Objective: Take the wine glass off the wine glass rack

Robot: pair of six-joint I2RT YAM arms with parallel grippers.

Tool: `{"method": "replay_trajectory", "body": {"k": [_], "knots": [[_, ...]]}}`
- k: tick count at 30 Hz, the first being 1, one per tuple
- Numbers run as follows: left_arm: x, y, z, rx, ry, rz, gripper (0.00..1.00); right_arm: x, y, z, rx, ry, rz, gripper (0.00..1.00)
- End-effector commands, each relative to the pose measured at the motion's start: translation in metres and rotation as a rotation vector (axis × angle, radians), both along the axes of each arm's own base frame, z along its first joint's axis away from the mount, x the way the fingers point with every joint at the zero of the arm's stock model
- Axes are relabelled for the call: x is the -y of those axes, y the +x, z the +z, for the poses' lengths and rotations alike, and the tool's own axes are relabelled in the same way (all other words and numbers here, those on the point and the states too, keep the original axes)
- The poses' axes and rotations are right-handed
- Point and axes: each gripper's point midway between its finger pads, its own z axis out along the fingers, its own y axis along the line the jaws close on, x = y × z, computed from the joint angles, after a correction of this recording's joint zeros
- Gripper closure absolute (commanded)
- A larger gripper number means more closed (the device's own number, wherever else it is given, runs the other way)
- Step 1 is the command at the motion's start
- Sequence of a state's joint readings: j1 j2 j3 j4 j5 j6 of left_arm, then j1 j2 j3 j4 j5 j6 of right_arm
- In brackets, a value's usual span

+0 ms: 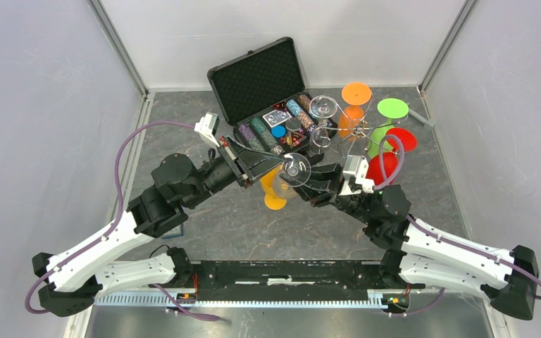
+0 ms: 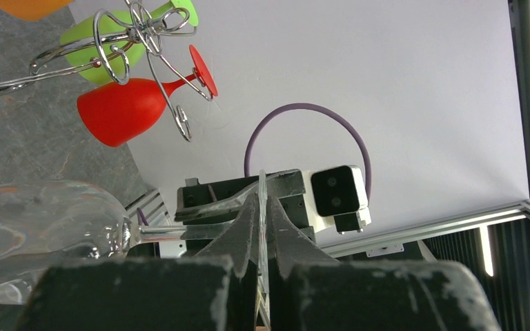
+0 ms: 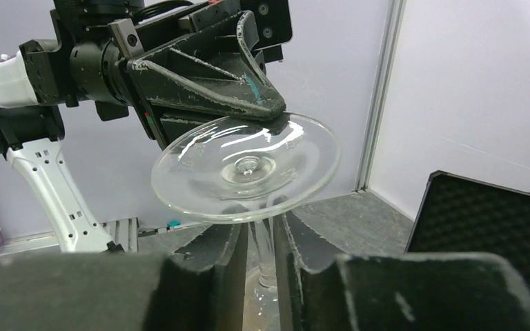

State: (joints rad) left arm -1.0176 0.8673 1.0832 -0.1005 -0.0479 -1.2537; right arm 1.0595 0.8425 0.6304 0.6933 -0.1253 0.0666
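A clear wine glass [image 1: 296,169] hangs in the air left of the chrome wine glass rack [image 1: 352,130], free of its hooks. My left gripper [image 1: 282,160] is shut on the rim of the glass's round foot [image 3: 245,165], which appears edge-on between the fingers in the left wrist view [image 2: 263,186]. The bowl [image 2: 41,221] points away from it. My right gripper [image 3: 262,241] stands narrowly open around the stem [image 3: 262,258], with a sliver of gap on one side. The rack [image 2: 145,34] holds an orange glass [image 1: 356,94], a green glass [image 1: 392,108], a red glass [image 2: 121,110] and a clear glass [image 1: 324,105].
An open black chip case [image 1: 257,81] stands behind the left gripper, close to the rack. A yellow-orange glass [image 1: 275,201] stands on the grey table under the held glass. White walls with metal posts enclose the table on three sides.
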Motion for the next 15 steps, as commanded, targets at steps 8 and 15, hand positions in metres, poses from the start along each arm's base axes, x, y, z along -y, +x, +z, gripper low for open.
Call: {"method": "replay_trajectory", "body": {"k": [8, 15], "knots": [[-0.012, -0.003, 0.028, 0.042, -0.095, 0.016, 0.82, 0.018, -0.004, 0.049, 0.024, 0.191, -0.008, 1.00], [-0.047, 0.020, -0.008, 0.076, 0.081, 0.231, 0.14, 0.062, 0.002, 0.084, -0.027, 0.385, -0.104, 1.00]]}}
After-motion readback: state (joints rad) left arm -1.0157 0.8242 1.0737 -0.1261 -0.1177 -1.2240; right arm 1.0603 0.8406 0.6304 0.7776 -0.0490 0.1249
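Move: The right hand's fingers already straddle the clear wine glass's stem, nearly level with the hand point; the left hand still pinches the rim of the glass's upturned foot, with the stem about 3 cm to its right, 2 cm back and 5 cm below. From the right hand, the yellow glass on the table is roughly 5 cm ahead, 5 cm left and 28 cm lower. The rack stands some 14 cm ahead, 17 cm right and 20 cm below, the poker case about 23 cm ahead, 3 cm left and 35 cm below. The right hand stays nearly in place while its fingers shut on the stem just under the foot, and only then does the left gripper spring wide open, let go of the foot's rim and draw back about 1.5 cm to the left. With the stem pinched, the right hand lifts about 2 cm, easing some 1 cm to the right as its fingertips tilt up by 5 to 10 degrees. ##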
